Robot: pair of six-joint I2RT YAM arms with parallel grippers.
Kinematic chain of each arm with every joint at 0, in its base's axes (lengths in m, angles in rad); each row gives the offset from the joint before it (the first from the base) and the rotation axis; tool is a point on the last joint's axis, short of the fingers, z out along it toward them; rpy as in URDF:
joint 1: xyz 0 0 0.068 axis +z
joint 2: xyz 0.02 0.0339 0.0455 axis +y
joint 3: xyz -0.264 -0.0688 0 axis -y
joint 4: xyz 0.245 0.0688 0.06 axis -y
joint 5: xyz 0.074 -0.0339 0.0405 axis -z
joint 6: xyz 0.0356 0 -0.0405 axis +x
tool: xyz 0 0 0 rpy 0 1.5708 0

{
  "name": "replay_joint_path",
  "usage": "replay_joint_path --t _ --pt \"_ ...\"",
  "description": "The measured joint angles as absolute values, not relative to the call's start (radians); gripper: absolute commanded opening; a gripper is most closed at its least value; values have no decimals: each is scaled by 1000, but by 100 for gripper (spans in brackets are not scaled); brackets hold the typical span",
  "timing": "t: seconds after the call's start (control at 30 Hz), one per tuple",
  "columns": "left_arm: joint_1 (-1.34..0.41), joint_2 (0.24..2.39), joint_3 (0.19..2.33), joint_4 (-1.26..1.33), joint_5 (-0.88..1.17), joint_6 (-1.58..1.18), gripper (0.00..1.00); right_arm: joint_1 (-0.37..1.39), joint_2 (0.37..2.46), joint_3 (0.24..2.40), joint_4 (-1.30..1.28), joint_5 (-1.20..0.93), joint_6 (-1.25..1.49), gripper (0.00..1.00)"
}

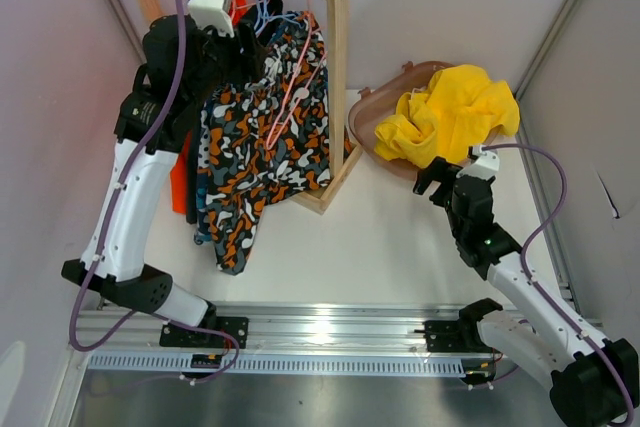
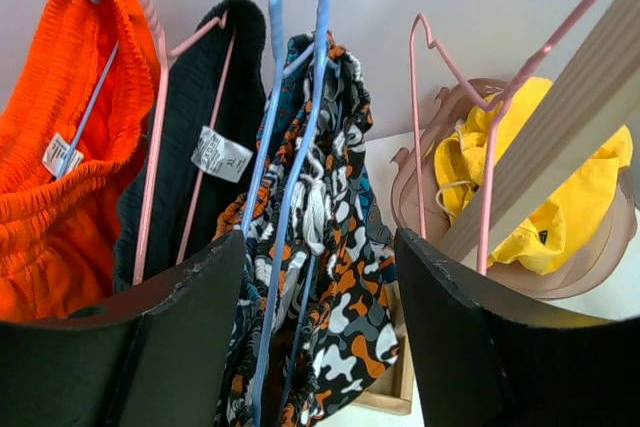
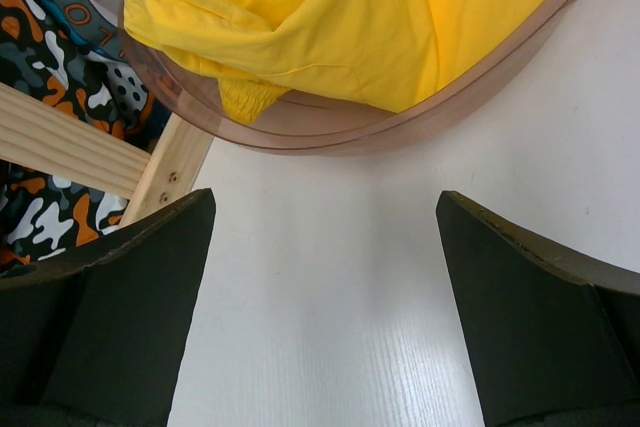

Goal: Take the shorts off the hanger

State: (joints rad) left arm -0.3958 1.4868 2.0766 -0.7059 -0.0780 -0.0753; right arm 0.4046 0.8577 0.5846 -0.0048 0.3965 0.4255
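Note:
Shorts hang on a wooden rack [image 1: 338, 67]: camouflage shorts [image 1: 265, 137], bright orange shorts [image 2: 60, 187], black shorts [image 2: 190, 187] and a teal print pair [image 2: 300, 67] on a blue hanger [image 2: 300, 147]. My left gripper [image 2: 320, 277] is raised to the rack [image 1: 250, 55], open, with the blue hanger wires and camouflage cloth [image 2: 350, 297] between its fingers [image 2: 190, 327], not pinched. An empty pink hanger [image 2: 450, 97] hangs at the right. Yellow shorts [image 1: 450, 112] lie in the brown basin [image 1: 365, 117]. My right gripper [image 1: 435, 179] hovers open over the table [image 3: 330, 277], just in front of the basin [image 3: 400, 127].
The rack's wooden foot [image 3: 90, 147] stands left of the right gripper. Pale walls close in the table on the left, back and right. A metal rail [image 1: 320, 332] with both arm bases runs along the near edge.

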Motion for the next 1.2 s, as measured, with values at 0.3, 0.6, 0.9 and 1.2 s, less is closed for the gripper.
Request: replay_joint_path --t 0.3,0.6,0.9,1.2 --pt "-385 1486 1987 -706 -61 -113 56 405 853 567 -11 404 426 99" --pt "-384 1486 1975 -699 -30 -139 40 405 851 546 -14 408 427 100" --pt "-383 1564 2045 -724 -35 -137 0 405 847 537 -19 413 427 99" --pt "-383 1699 2308 -889 -68 -123 0 405 802 537 -38 414 425 100"
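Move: Two blue hanger wires run down just in front of the left hand's open fingers, the grip spot about 3 cm ahead, 1 cm right and 4 cm lower. The camouflage shorts hang roughly 2 cm ahead, straight below by some 20 cm. The empty pink hanger is about 9 cm right and 2 ahead, slightly lower; the black garment about 7 cm left, 5 ahead and 8 lower. From the right hand the blue hanger is some 37 cm left, 9 ahead and 25 higher. The left fingers shut from about two-thirds open and pinch a blue hanger wire above the camouflage shorts. To get there the hand first sinks some 4 cm, nearly straight down, then pauses there while the fingers begin closing; as they finish it pushes forward about 3 cm, nose tipping down 10 degrees in all, and starts to lift at the end. ##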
